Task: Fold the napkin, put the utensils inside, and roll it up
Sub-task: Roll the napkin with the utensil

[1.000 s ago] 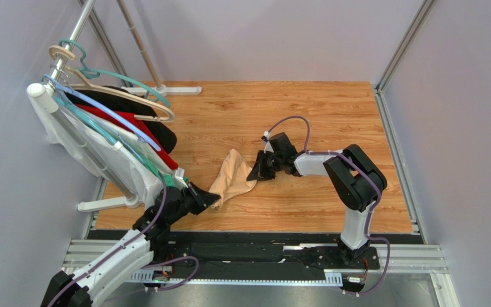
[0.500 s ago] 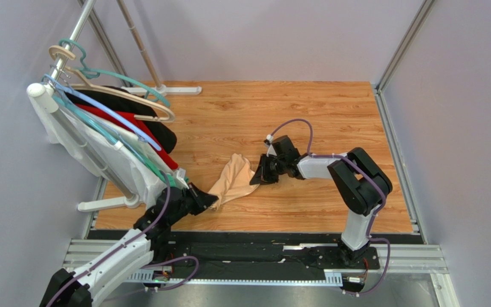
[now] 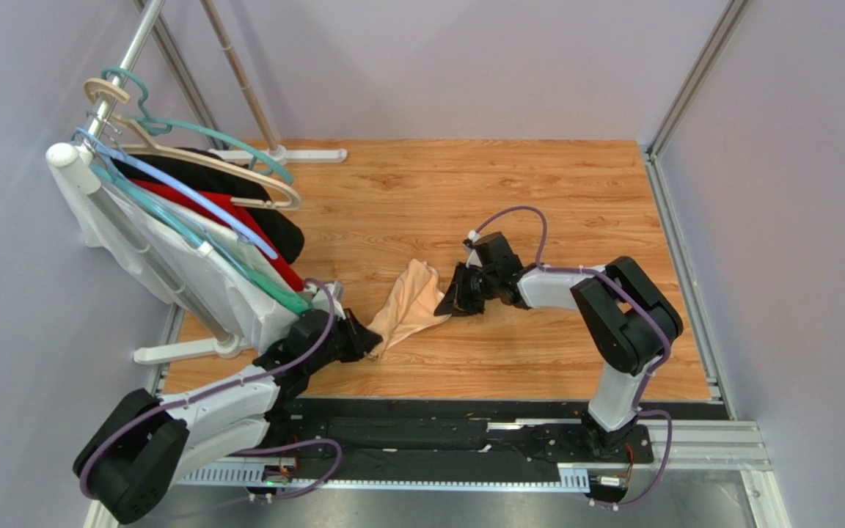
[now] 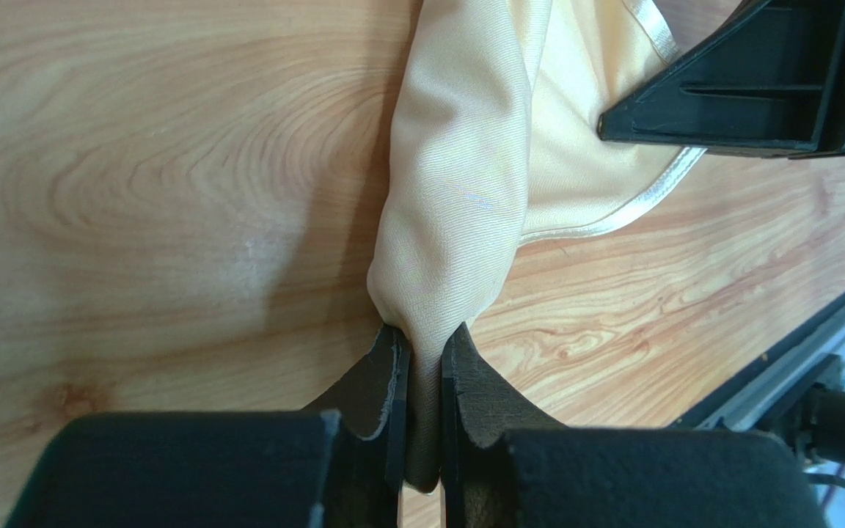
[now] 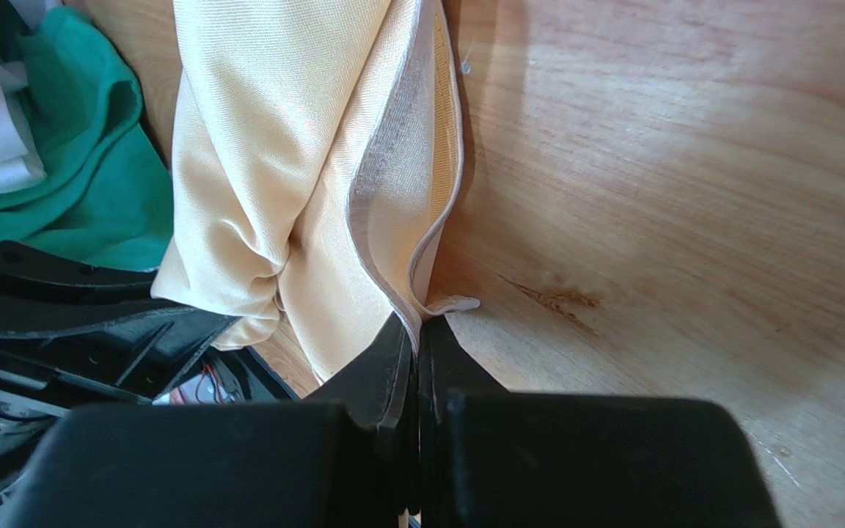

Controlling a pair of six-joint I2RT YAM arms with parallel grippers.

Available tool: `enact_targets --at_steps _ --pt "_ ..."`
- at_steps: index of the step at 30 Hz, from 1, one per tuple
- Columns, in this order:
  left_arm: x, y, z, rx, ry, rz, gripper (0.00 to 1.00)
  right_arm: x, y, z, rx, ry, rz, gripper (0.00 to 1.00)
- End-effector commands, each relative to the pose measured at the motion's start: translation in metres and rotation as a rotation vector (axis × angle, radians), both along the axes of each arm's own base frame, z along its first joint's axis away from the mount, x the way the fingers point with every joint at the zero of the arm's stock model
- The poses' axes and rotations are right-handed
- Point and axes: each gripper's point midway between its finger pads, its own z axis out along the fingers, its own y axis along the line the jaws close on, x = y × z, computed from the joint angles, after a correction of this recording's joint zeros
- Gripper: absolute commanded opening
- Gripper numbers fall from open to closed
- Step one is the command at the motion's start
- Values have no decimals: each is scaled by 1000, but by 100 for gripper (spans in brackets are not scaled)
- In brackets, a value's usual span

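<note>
The peach-beige napkin (image 3: 409, 303) lies bunched on the wooden table between my two arms. My left gripper (image 3: 370, 339) is shut on a thick gathered fold at the napkin's near left end; in the left wrist view the napkin (image 4: 471, 187) runs up from the left gripper (image 4: 425, 336). My right gripper (image 3: 448, 305) is shut on the hemmed edge at the right side. In the right wrist view the right gripper (image 5: 417, 328) pinches the thin hem, and the napkin (image 5: 295, 165) hangs in folds to the left. The utensils are out of view.
A clothes rack (image 3: 146, 33) with several hangers carrying white, red and black garments (image 3: 190, 259) stands at the left, close to my left arm. Green cloth (image 5: 96, 176) shows at the left of the right wrist view. Purple walls enclose the table (image 3: 570, 187).
Both grippers have hardly shifted sideways, and the napkin is in about the same place. The left arm has stretched lower and further out. Both grips stay the same.
</note>
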Motion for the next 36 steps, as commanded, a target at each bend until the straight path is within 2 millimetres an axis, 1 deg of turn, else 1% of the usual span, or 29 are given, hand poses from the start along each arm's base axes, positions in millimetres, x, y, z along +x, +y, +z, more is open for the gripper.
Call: enact_targets --at_steps 1,2,4,5,7,8,9,10,11,13,14,15,16,17,18,19,21,22,23,25,26,27,29,30,31,32,33,34,36 --pt "18 17 -8 149 -51 73 0 3 4 11 41 19 -29 0" --pt "19 15 -6 163 -61 65 0 3 5 10 42 24 -33 0" --pt "19 17 -11 217 -51 72 0 5 7 11 51 24 -40 0" --pt "19 12 -8 234 -68 60 0 6 7 11 52 25 -45 0" --pt "17 9 -13 272 -57 46 0 8 7 10 51 23 -48 0" --pt "20 7 -10 289 -68 52 0 9 6 9 45 23 -55 0" --pt "14 7 -18 336 -44 28 0 10 7 8 42 23 -56 0" --pt "13 7 -20 369 -39 23 0 11 6 8 40 20 -58 0" --pt "19 4 -14 395 -58 31 0 12 6 8 35 19 -62 0" --pt "13 3 -24 468 -28 4 0 15 3 7 29 16 -76 0" --pt "17 0 -20 476 -33 10 0 16 1 6 22 17 -85 0" --pt "15 3 -28 516 -5 0 0 17 -3 5 12 20 -92 0" --pt "14 2 -30 532 2 -6 0 19 -5 7 7 12 -99 0" --pt "19 -2 -27 546 -6 -3 0 20 -10 6 -16 5 -114 2" --pt "18 -1 -34 576 11 -4 0 21 -16 5 -35 -2 -122 9" --pt "14 1 -38 603 29 -15 0 20 -20 7 -51 -4 -130 30" --pt "15 -1 -40 632 37 -17 0 23 -30 16 -72 -34 -161 44" --pt "17 -6 -38 636 30 -27 0 24 -33 21 -72 -46 -174 45" --pt "17 -4 -39 662 29 -22 0 24 -36 32 -65 -69 -189 46" --pt "19 -4 -38 696 28 -22 0 28 -39 48 -55 -100 -210 47" --pt "18 -3 -40 715 27 -28 0 30 -40 61 -47 -125 -223 47" --pt "18 -4 -40 719 27 -32 0 34 -37 72 -32 -147 -225 48" --pt "16 -6 -43 737 31 -50 0 38 -33 87 3 -163 -229 49" --pt "15 -6 -44 748 35 -57 0 40 -30 89 12 -160 -225 49" --pt "17 -8 -43 757 32 -64 0 46 -25 98 32 -175 -218 50" --pt "17 -7 -46 780 33 -67 0 47 -19 102 56 -170 -202 50" --pt "16 -8 -47 800 30 -79 0 50 -14 91 52 -138 -191 51" --pt "18 -11 -45 804 23 -84 0 55 -7 97 77 -138 -179 50" --pt "17 -13 -48 825 28 -99 0 57 7 95 131 -107 -149 51"
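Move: The left gripper already pinches the near end of the napkin roll. The roll's middle lies about 8 cm ahead and 5 cm to its right, its far end some 14 cm ahead and 7 cm right, and the loose corner, in the right fingers, 6 cm ahead and 10 cm right, all near fingertip height. From the right gripper, closed on that corner, the roll's middle is about 2 cm ahead and 5 cm left. Keep the left pinch on the roll's near end and swing it low over the table, about 5 cm forward and as far to the right, rolling the wrist some 30 degrees so its left side rises. Meanwhile ease the right gripper slightly forward with the corner, then open it about halfway, draw off a little to the right and lift clear, finishing forward above the napkin. ##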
